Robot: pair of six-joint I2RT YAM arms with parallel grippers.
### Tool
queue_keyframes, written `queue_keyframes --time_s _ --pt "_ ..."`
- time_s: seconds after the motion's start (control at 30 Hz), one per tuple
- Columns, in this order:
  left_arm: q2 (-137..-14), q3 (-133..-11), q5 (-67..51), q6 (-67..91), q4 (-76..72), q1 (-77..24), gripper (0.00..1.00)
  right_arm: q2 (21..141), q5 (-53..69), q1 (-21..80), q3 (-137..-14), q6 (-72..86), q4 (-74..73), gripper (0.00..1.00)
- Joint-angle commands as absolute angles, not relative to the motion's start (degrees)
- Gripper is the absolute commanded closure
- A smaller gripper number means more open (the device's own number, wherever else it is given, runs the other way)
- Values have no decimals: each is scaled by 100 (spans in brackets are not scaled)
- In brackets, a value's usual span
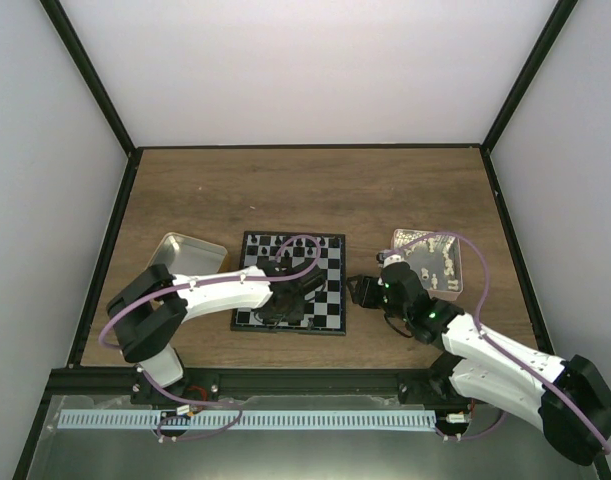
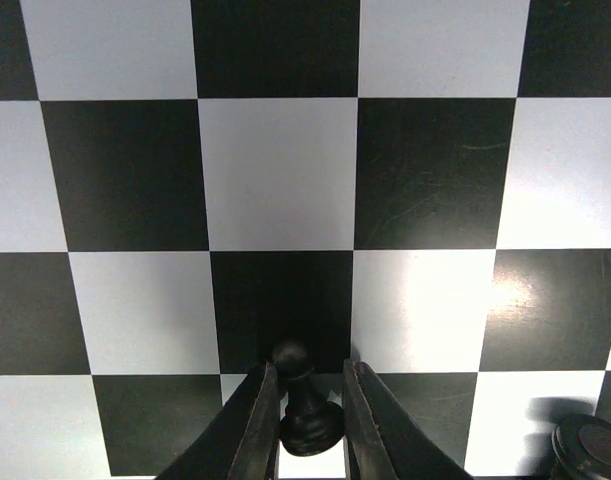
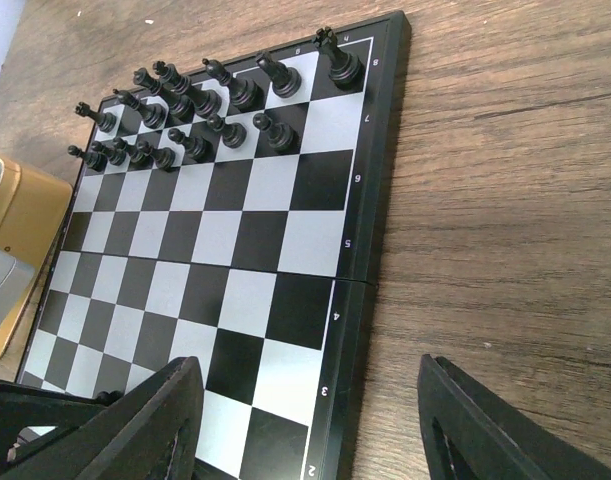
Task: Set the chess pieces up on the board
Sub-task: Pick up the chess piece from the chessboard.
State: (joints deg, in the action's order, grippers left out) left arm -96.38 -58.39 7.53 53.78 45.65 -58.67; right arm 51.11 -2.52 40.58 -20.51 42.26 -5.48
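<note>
The board (image 1: pixel 330 300) lies at the middle of the table. Several black chess pieces (image 1: pixel 285 250) stand in its two far rows, and the right wrist view shows those pieces (image 3: pixel 200 120) upright. My left gripper (image 1: pixel 285 300) is low over the near part of the board. In the left wrist view that gripper (image 2: pixel 310 368) has its fingers against both sides of a black pawn (image 2: pixel 305 410), which lies on its side on the board (image 2: pixel 275 170). My right gripper (image 1: pixel 363 290) hovers open at the board's right edge (image 3: pixel 370 300), with nothing between its fingers (image 3: pixel 307 365).
A silvery tray (image 1: pixel 190 252) sits left of the board, its yellow side (image 3: pixel 20 210) showing in the right wrist view. A pinkish tray (image 1: pixel 430 262) of pale pieces is on the right. Another black piece (image 2: pixel 588 447) stands right of the held pawn.
</note>
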Motion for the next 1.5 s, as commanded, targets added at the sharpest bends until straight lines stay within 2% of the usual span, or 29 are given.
queue_keyframes --time_s 0.0,0.23,0.43,0.63,1.0,1.47 --pt "-9659 -5608 826 5304 4464 -5891 82 5132 -176 4024 -2079 4192 -439 40" --pt "-9290 -5408 771 4842 3678 -5891 82 5270 670 4008 -2320 3917 -347 39" --pt "-8791 -4945 904 4241 2506 -5879 84 5724 2575 3509 -2616 3736 -66 38" --pt "-8285 -4444 1107 3536 1105 -5856 84 6201 3789 2987 -3095 3531 -251 38" --pt "-7372 -3420 1466 2007 -1114 -5859 90 6532 4145 2944 -4168 3100 -1201 38" --pt "-6860 -2793 364 -322 -2354 -5897 88 7211 4344 2944 -4681 2562 -1709 41"
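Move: The left gripper already has the black piece pinched down at the board. It is to be taken to the open right gripper, which waits about 15 cm to its right, 5 cm ahead and 7 cm higher. For the right hand, that held piece is thus about 15 cm left, 5 cm back and 7 cm below. Another black piece lies on the board about 5 cm to the left hand's right, level with it. Keep the left gripper shut on the black piece and lift it about 12 cm off the board, drifting right and a little forward towards the right gripper, while swinging the fingers from straight down to forward-right, just below level. Meanwhile bring the open right gripper some 8 cm left and 7 cm up, turning it about 30 degrees counter-clockwise so its fingers face the held piece. ##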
